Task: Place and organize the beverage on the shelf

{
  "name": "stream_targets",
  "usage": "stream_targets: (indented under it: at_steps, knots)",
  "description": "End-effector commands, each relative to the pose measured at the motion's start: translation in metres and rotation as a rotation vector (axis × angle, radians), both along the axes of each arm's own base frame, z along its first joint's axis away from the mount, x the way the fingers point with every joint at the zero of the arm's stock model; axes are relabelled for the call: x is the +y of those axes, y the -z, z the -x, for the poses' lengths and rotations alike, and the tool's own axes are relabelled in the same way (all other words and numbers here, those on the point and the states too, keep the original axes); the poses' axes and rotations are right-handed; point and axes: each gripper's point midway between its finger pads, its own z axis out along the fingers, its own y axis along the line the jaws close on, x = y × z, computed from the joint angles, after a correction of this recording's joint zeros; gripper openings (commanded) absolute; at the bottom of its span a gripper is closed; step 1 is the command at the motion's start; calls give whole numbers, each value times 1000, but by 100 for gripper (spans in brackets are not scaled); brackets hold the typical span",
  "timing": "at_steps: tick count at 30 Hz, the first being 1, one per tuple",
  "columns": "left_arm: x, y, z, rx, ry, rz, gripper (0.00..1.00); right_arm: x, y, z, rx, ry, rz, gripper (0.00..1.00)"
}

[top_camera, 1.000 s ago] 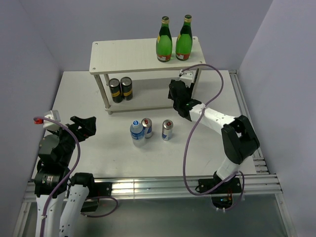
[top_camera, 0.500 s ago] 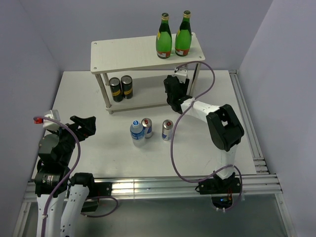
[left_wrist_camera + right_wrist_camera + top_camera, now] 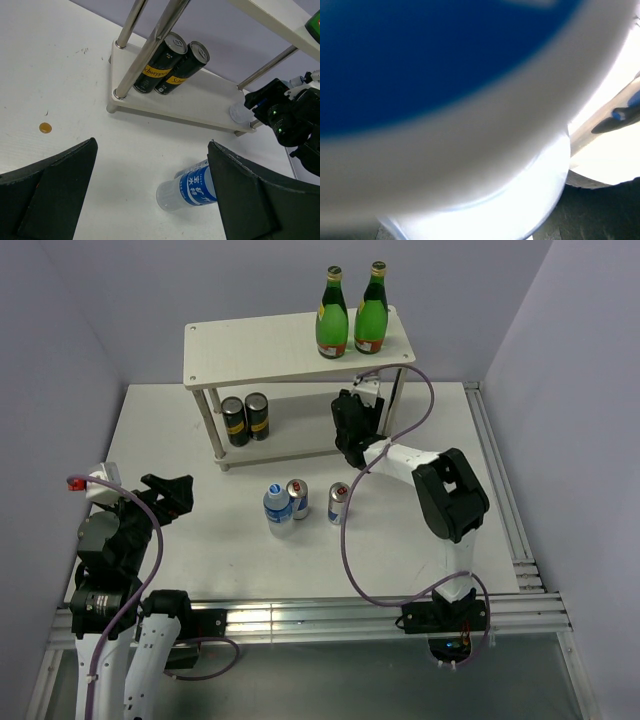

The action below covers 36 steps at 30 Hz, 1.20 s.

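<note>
The shelf stands at the back of the table. Two green glass bottles stand on the right of its top board. My right gripper reaches under that board at the lower tier's right end, shut on a blue-labelled water bottle that fills its view; the bottle's clear base rests on the lower board. Another water bottle and two silver-blue cans stand on the table in front. My left gripper hangs open at the left, holding nothing.
Two dark cans with yellow bands stand on the left of the lower tier, behind a shelf leg. A small coin-like disc lies on the white table. The right arm's cable loops beside the shelf's right legs.
My right gripper has pushed forward, going in under the shelf's top board with the water bottle. The left arm has not moved.
</note>
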Motion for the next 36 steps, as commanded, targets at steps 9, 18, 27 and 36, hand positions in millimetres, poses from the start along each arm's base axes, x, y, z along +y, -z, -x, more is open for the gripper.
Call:
stream_targets:
  at_steps: [9,18,27,36]
  knots:
    - [-1,-10,-1,-48,13,-21,99,-2,-52,-26,-179,93,-97,100]
    - [0,-10,-1,-50,10,-23,99,-7,-51,-13,-153,86,-108,100]
    - [0,-11,-1,-54,10,-22,99,0,-43,11,-89,-11,-163,100]
    - [1,-13,0,-62,8,-24,99,15,-30,52,19,-184,-213,100]
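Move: The right hand still holds the water bottle under the upper shelf board; its standing spot on the lower board lies about 1 cm ahead and some 12 cm below. The right front post is roughly 7 cm to the right and 5 cm back; the two black cans stand about level in depth, around 27 and 34 cm to the left, their middles some 6 cm lower. From the left hand the spot is roughly 30 cm ahead, 40 cm right and 25 cm lower. Forward a last centimetre or so, the right hand eases the held water bottle deeper onto the lower shelf beside the right posts, then opens its fingers wide and lets go. After a short pause it backs straight out towards the front edge by about 5 cm, rising some 2 cm, while the wrist turns about 10 degrees counter-clockwise and its left side lifts slightly. ##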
